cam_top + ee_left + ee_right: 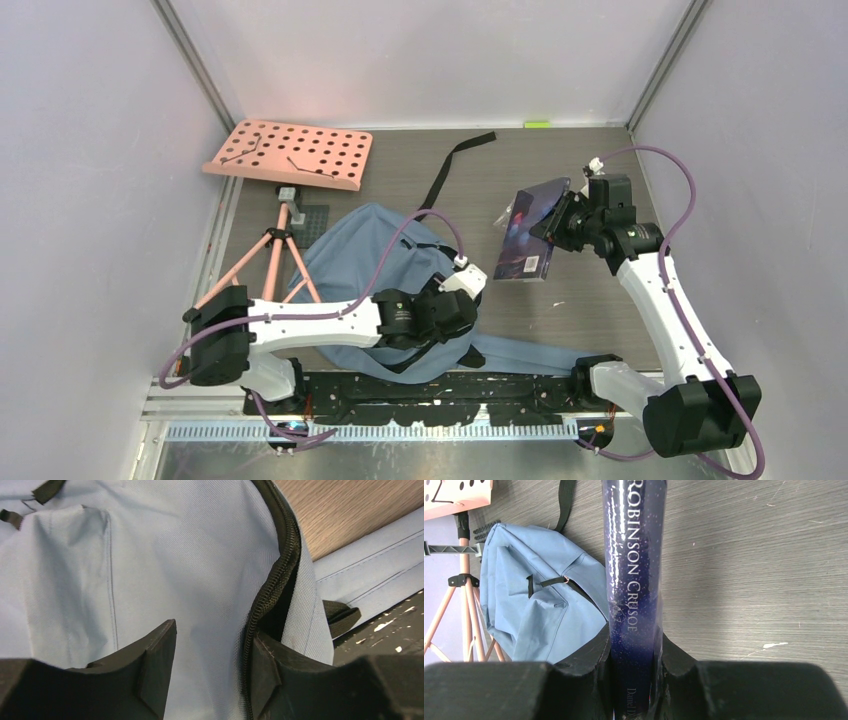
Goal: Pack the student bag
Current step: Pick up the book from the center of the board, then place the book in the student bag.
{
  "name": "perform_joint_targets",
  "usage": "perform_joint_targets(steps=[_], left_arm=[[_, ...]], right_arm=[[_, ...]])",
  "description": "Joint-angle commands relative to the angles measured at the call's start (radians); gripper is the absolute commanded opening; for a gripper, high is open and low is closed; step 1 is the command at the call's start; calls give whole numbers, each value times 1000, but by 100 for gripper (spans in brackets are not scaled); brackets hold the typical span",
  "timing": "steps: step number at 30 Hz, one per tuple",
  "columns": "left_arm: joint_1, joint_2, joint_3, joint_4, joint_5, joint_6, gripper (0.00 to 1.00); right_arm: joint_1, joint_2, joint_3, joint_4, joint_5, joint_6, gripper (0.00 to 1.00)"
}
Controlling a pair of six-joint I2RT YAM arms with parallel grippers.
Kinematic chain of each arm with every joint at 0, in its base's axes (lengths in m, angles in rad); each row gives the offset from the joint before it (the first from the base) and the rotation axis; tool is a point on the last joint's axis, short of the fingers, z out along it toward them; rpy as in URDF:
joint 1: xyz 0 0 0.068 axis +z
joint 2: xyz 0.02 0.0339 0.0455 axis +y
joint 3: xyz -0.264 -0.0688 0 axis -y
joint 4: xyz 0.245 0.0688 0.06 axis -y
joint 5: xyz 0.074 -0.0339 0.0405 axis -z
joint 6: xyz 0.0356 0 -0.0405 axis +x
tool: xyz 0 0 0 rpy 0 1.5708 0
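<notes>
The student bag [365,262], soft blue-grey fabric, lies on the table in front of the left arm. My left gripper [460,312] is down at its right edge. In the left wrist view the gripper [212,630] is open and straddles the bag's black zipper [280,575]: one finger is over the outer fabric [150,580], the other touches the zipper from inside the gap. My right gripper [556,226] holds a dark blue book [530,236] above the table, right of the bag. In the right wrist view the fingers [596,650] clamp the book's spine [634,555], which reads Robinson Crusoe.
A pink perforated board [290,152] on a pink tripod [268,262] stands at the back left, touching the bag's left side. The bag's black strap [455,165] trails toward the back wall. A black rail [430,386] runs along the near edge. Walls close in on both sides.
</notes>
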Motion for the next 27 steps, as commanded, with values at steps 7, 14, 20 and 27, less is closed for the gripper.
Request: perform_joint_targets(steps=[7, 14, 20, 27], left_arm=[[1, -17, 53, 12, -27, 3, 4], [75, -208, 125, -2, -37, 108, 0], [265, -318, 153, 7, 200, 182, 0], [443, -263, 243, -38, 495, 239, 0]], right_arm=[[1, -32, 54, 59, -30, 11, 1], [1, -88, 164, -34, -164, 81, 1], [3, -142, 132, -55, -311, 160, 1], [20, -189, 36, -29, -521, 237, 1]])
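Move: The zipped flap edge of the bag's mouth lies nearly between the left hand's open fingers, about 1 cm back, 1 cm right and 2 cm below. From that hand the book hangs some 10 cm ahead, 15 cm right and 5 cm higher; the wide blue strap lies about 12 cm back, 15 cm right, 9 cm below. The right hand already holds the book; from it the flap edge lies roughly 13 cm back, 16 cm left, 10 cm lower. The left fingers dip a centimetre or two over the zipped edge and shut on it, pinching the flap, then pull it up some 14 cm while going forward and to the left, the hand's left side dropping. As the flap rises, the right hand, still gripping the book, lifts about 6 cm and swings back and left towards the mouth, rolling its left side up some 20 degrees. ##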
